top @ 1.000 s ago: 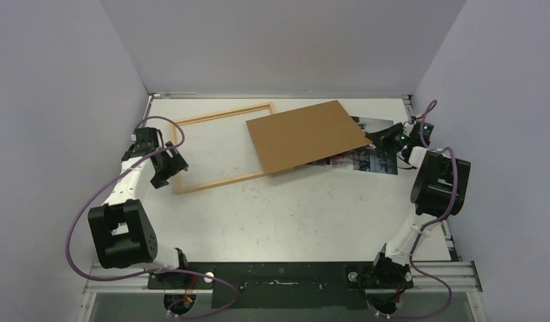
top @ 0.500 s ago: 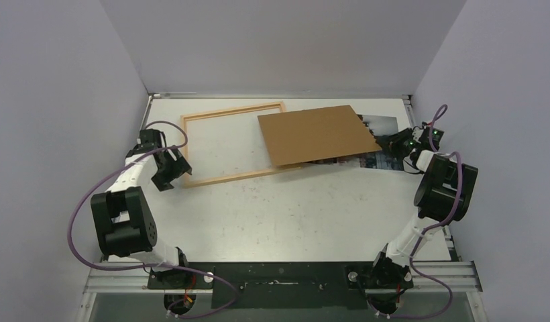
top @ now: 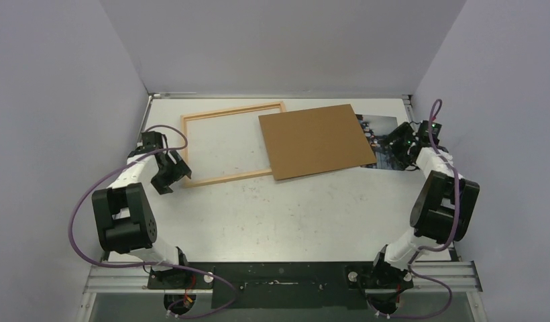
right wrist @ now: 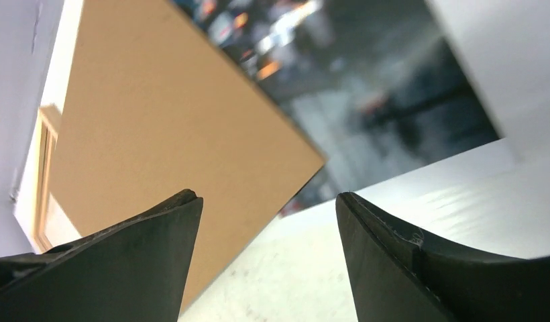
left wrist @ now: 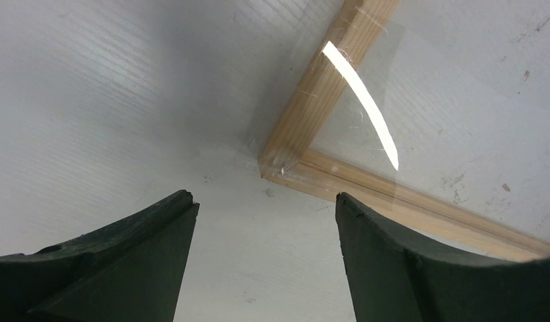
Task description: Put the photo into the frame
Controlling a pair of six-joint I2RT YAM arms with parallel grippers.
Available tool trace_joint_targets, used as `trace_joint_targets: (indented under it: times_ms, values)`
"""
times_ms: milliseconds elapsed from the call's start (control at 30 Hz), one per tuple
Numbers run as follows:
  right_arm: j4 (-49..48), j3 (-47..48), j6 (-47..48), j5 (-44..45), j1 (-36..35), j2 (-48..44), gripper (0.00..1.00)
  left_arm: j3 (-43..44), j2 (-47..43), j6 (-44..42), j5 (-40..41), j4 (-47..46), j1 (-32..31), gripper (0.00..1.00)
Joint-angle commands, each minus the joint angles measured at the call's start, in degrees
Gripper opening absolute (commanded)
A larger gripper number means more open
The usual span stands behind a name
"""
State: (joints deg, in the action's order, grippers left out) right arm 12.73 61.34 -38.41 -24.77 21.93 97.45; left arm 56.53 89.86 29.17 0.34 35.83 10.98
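Observation:
The light-wood frame (top: 186,144) lies flat at the back left of the table; its near-left corner (left wrist: 286,157) shows in the left wrist view with a glare streak on the pane inside. My left gripper (top: 173,172) hovers just short of that corner, open and empty (left wrist: 265,201). The photo (top: 381,129) lies at the back right, its left part hidden under a brown backing board (top: 316,141). My right gripper (top: 396,143) is over the photo's right part, open (right wrist: 267,198), with the board's corner (right wrist: 158,134) and the dark photo (right wrist: 366,100) ahead of its fingers.
The backing board also covers the frame's right rail. Purple-grey walls close the table at the back and both sides; the right arm's elbow (top: 443,201) stands near the right wall. White table surface (top: 292,215) stretches toward the arm bases.
My right gripper has opened and let go of the backing board, which now lies flat. Board and frame have shifted to the right. The left gripper stayed open by the frame's corner.

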Motion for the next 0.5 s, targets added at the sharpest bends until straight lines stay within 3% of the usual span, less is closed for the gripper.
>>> trace_joint_targets:
  times_ms: [0, 133, 233, 467]
  values:
    - [10.2, 3.1, 2.0, 11.4, -11.2, -10.3, 0.75, 0.3, 0.2, 0.7, 1.3, -1.0, 0.4, 0.74]
    - [10.6, -3.7, -11.5, 20.8, -21.2, -19.2, 0.75, 0.2, -0.1, 1.1, 1.0, -0.9, 0.4, 0.74]
    - [6.0, -9.7, -22.1, 22.2, -27.1, -22.8, 0.75, 0.2, -0.7, 1.3, 0.2, -1.1, 0.4, 0.74]
    - [-7.1, -19.3, -35.6, 22.4, -34.2, -20.4, 0.77, 0.0, -0.4, 1.6, -3.0, -2.5, 0.4, 0.74]
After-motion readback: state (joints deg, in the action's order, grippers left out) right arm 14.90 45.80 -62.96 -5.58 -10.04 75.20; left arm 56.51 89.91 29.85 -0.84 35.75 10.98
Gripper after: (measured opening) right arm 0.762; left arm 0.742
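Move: From the right hand, empty and open, the middle of the brown backing board lies about 27 cm to the left and 11 cm ahead, some 9 cm lower. The photo, its left part under the board, is centred roughly 12 cm left and 11 cm ahead, and the frame's middle about 59 cm left and 10 cm ahead, both similarly low. From the left hand the board's middle is some 54 cm right, 22 cm ahead and 5 cm lower. Heading for the near edge of the backing board, the right hand sweeps quickly left about 18 cm, drawing back some 7 cm. It arcs up by 7 or 8 cm to begin with, then sinks about 5 cm of that again. Its fingers stay wide open, touching nothing at the end. ##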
